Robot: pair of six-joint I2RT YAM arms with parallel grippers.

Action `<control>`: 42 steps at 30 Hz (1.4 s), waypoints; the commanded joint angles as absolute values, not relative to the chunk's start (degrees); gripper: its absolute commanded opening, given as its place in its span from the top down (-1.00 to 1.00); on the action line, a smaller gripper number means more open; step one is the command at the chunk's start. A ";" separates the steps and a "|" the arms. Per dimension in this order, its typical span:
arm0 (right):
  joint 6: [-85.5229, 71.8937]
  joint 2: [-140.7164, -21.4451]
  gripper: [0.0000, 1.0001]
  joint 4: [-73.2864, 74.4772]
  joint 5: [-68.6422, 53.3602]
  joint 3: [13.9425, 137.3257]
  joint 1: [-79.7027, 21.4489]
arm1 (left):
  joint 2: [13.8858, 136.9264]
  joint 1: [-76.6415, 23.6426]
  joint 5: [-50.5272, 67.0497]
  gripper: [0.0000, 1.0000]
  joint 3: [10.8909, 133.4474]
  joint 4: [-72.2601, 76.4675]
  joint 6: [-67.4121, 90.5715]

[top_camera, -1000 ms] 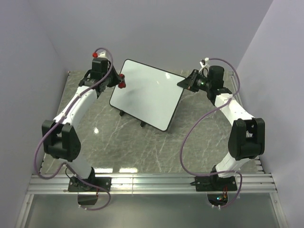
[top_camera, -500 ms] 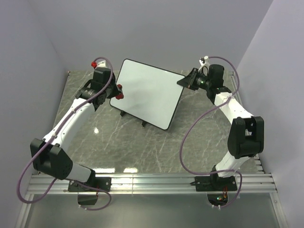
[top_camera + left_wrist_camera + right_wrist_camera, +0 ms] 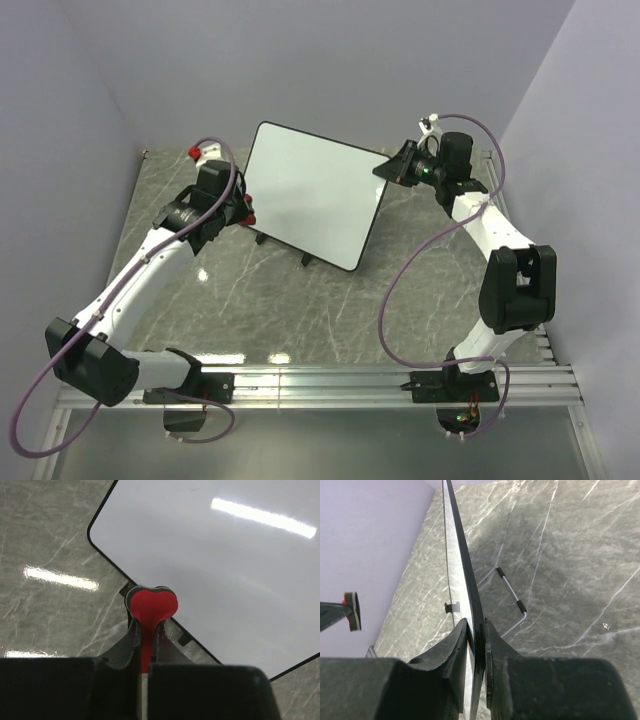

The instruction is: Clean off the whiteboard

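The whiteboard (image 3: 315,195) stands tilted on the marble table, white with a thin black frame, and no marks show on its face (image 3: 225,565). My left gripper (image 3: 243,212) is shut on a small red-and-black eraser (image 3: 151,606), which sits just off the board's lower-left edge, by a black foot. My right gripper (image 3: 392,168) is shut on the board's upper-right edge. In the right wrist view the thin black edge (image 3: 465,565) runs straight between the fingers (image 3: 458,645). The eraser (image 3: 353,611) shows far left in that view.
A wire stand with black tips (image 3: 512,597) props the board from behind. Grey walls close in on the left, back and right. An aluminium rail (image 3: 320,385) carries both arm bases at the near edge. Purple cables loop off both arms.
My left arm has drawn the eraser down along the board's left edge, from about halfway down to the lower-left corner. The right gripper has kept its hold.
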State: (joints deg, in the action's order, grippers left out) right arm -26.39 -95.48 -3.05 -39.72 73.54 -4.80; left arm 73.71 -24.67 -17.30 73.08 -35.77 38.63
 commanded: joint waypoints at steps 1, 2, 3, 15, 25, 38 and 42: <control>-17.67 -92.90 1.00 -9.50 -30.14 78.47 -3.69 | 70.49 -26.36 -20.65 0.99 71.63 -38.05 40.07; -17.49 -92.47 1.00 -9.58 -30.23 78.92 -3.69 | 70.05 -26.72 -21.18 0.99 71.37 -38.40 40.43; -17.49 -92.03 1.00 -9.84 -30.32 79.10 -3.69 | 69.70 -26.98 -21.44 0.99 70.76 -38.41 40.69; -15.20 -87.46 1.00 -17.83 -31.20 68.40 -4.48 | 64.69 -29.71 -24.96 0.99 69.17 -42.45 43.06; -18.54 -80.95 1.00 -26.89 -27.69 50.55 -8.79 | 60.82 -31.73 -27.24 0.99 66.71 -45.44 46.05; -20.47 -81.12 1.00 -38.76 -24.44 38.85 -8.79 | 54.32 -36.30 -30.67 0.99 62.32 -51.85 51.85; -22.85 -79.64 1.00 -40.08 -23.73 35.69 -9.05 | 53.44 -36.74 -31.81 0.99 62.93 -53.17 52.47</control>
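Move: Just off the whiteboard's left side, the left hand has its middle about 15 cm to the right, 4 cm farther ahead and some 9 cm below. The nearer black clip on the board's front edge lies about 3 cm right and 6 cm back of that hand, the other clip about 13 cm right and 11 cm back, both roughly 14 cm lower. From the right hand, which grips the far right corner, the board's middle is about 17 cm left, 5 cm back and 8 cm below. Drawing back from the whiteboard, the left hand carries the still-gripped eraser about 11 cm towards the base, easing slightly left. Meanwhile the right hand keeps its pinch on the board's far right corner, lifts it some 3 cm, then brings it back and down about 6 cm each way, its fingers tipping up some 15 degrees and turning slightly clockwise. ##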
